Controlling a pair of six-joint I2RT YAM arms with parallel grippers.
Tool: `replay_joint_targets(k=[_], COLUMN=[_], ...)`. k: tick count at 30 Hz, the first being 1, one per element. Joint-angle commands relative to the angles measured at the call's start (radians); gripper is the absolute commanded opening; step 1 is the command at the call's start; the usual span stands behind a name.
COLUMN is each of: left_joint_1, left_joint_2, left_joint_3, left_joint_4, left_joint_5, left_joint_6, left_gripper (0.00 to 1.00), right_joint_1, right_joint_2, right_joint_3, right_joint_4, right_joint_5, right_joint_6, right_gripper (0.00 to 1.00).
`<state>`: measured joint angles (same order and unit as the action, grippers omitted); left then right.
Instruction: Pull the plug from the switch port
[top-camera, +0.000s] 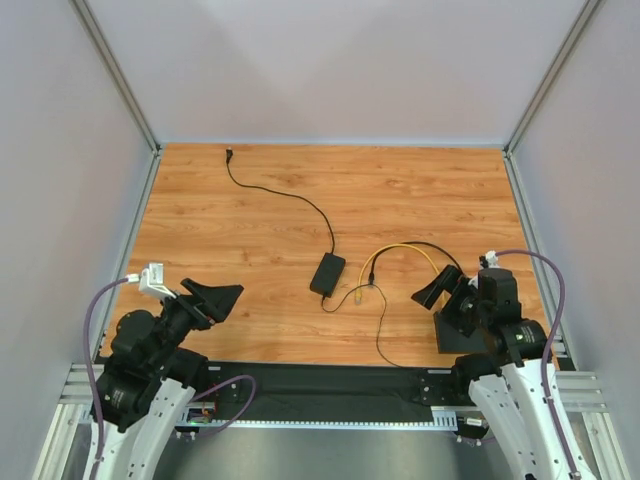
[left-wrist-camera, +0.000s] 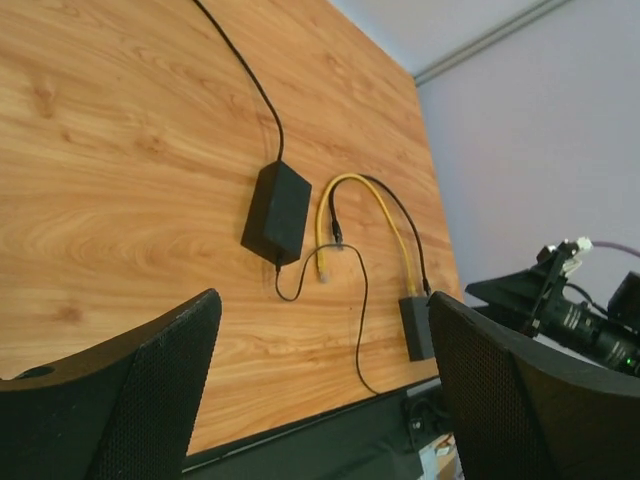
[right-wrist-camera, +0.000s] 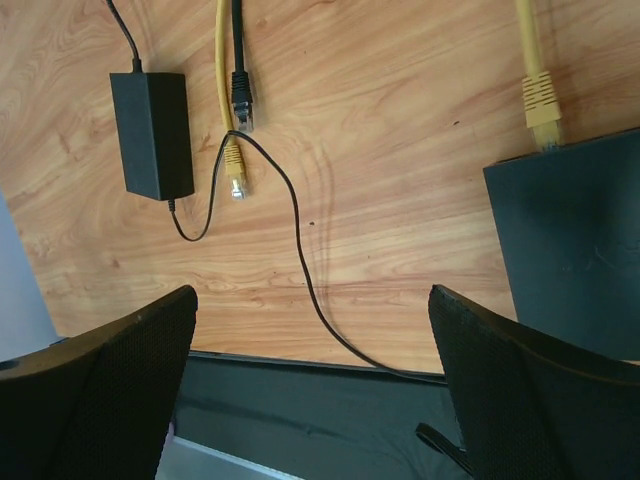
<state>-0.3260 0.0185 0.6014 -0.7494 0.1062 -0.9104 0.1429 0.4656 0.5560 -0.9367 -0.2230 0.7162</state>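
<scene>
The switch (right-wrist-camera: 570, 240) is a flat black slab at the near right of the wooden table, also in the left wrist view (left-wrist-camera: 415, 327). A yellow plug (right-wrist-camera: 540, 105) sits in a port on its far edge. Its yellow cable (top-camera: 405, 250) loops away to a loose yellow end (right-wrist-camera: 235, 180). My right gripper (right-wrist-camera: 315, 370) hangs open above the table, just left of the switch, with nothing between its fingers. In the top view the right gripper (top-camera: 443, 290) covers much of the switch (top-camera: 450, 335). My left gripper (top-camera: 215, 300) is open and empty at the near left, far from the switch.
A small black adapter brick (top-camera: 327, 273) lies mid-table, one thin cable (top-camera: 280, 195) running to the far left corner, another (right-wrist-camera: 300, 270) curling to the front edge. A loose black plug (right-wrist-camera: 241, 105) lies beside the yellow end. A black strip (right-wrist-camera: 320, 410) borders the table front.
</scene>
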Motion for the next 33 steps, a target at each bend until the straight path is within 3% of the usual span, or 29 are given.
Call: replay_joint_targets(k=[1,2,4,6,8,9,12,13,17,20,23,28,31,33], left_joint_1=[-0.002,-0.002,-0.002,-0.019,-0.079,-0.17,-0.353,-0.382,-0.496,-0.544,-0.571,-0.633,-0.657,-0.668], left_joint_2=[0.027,0.062,0.22,0.406,0.563,0.613,0.826,0.884,1.243,1.465,1.653,1.894,1.991,2.052], left_joint_3=[-0.047,-0.063,-0.101,-0.107,-0.066,-0.045,0.061,0.087,0.248,0.371,0.489,0.707,0.796,0.839], left_joint_4=[0.08,0.155,0.294,0.373,0.439,0.459,0.55,0.62,0.827,0.945,1.03,1.088,1.094,1.113], left_joint_5=[0.137,0.17,0.282,0.322,0.265,0.169,0.054,0.043,0.084,0.134,0.197,0.337,0.348,0.372], left_joint_6=[-0.025,-0.045,-0.059,-0.067,-0.032,-0.019,0.002,-0.001,-0.018,-0.034,-0.079,-0.116,-0.122,-0.136], left_gripper=[0.91,0.88,0.98,0.99,0.99,0.99,0.95,0.88,0.75,0.64,0.5,0.47,0.43,0.43], right_joint_1=[-0.003,-0.003,-0.002,-0.002,-0.003,-0.003,-0.002,-0.003,-0.011,-0.042,-0.091,-0.224,-0.337,-0.418], right_joint_2=[0.019,0.024,0.03,0.042,0.06,0.083,0.148,0.163,0.22,0.251,0.278,0.297,0.308,0.308], right_joint_3=[0.073,0.096,0.105,0.114,0.142,0.15,0.195,0.206,0.24,0.249,0.217,0.137,0.117,0.099], right_joint_4=[-0.04,-0.04,-0.028,-0.04,-0.059,-0.062,-0.092,-0.093,-0.113,-0.119,-0.099,-0.071,-0.085,-0.08], right_joint_5=[0.063,0.071,0.089,0.152,0.2,0.221,0.351,0.369,0.481,0.551,0.518,0.453,0.43,0.395], right_joint_6=[-0.012,-0.011,-0.005,0.04,0.058,0.051,0.048,0.046,0.094,0.123,0.15,0.193,0.181,0.166], right_gripper=[1.0,1.0,1.0,1.0,1.0,1.0,0.99,0.98,0.94,0.73,0.62,0.45,0.25,0.17])
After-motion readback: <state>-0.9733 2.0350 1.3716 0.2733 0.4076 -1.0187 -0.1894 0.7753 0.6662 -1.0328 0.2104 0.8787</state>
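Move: The yellow plug in the switch's port is about 47 cm right of the left hand, 4 cm ahead and 22 cm down, with the black power brick some 20 cm right and 11 cm ahead of that hand. From the right hand the switch is about 13 cm right, 2 cm back and 9 cm down; the yellow plug is 7 cm right and 4 cm ahead, the black plug 13 cm right and 4 cm ahead. The left hand makes a fast sweep of some 42 cm to the right towards the plugged side of the switch, sinking about 10 cm and going about as far forward, while it swings clockwise some 50 degrees and its wide-open fingers close to under half, empty. The right hand first lifts a little, then goes about 12 cm right to above the switch and dips at the end, turning clockwise with its left side dropping, its empty fingers closing nearly shut without touching the switch. ##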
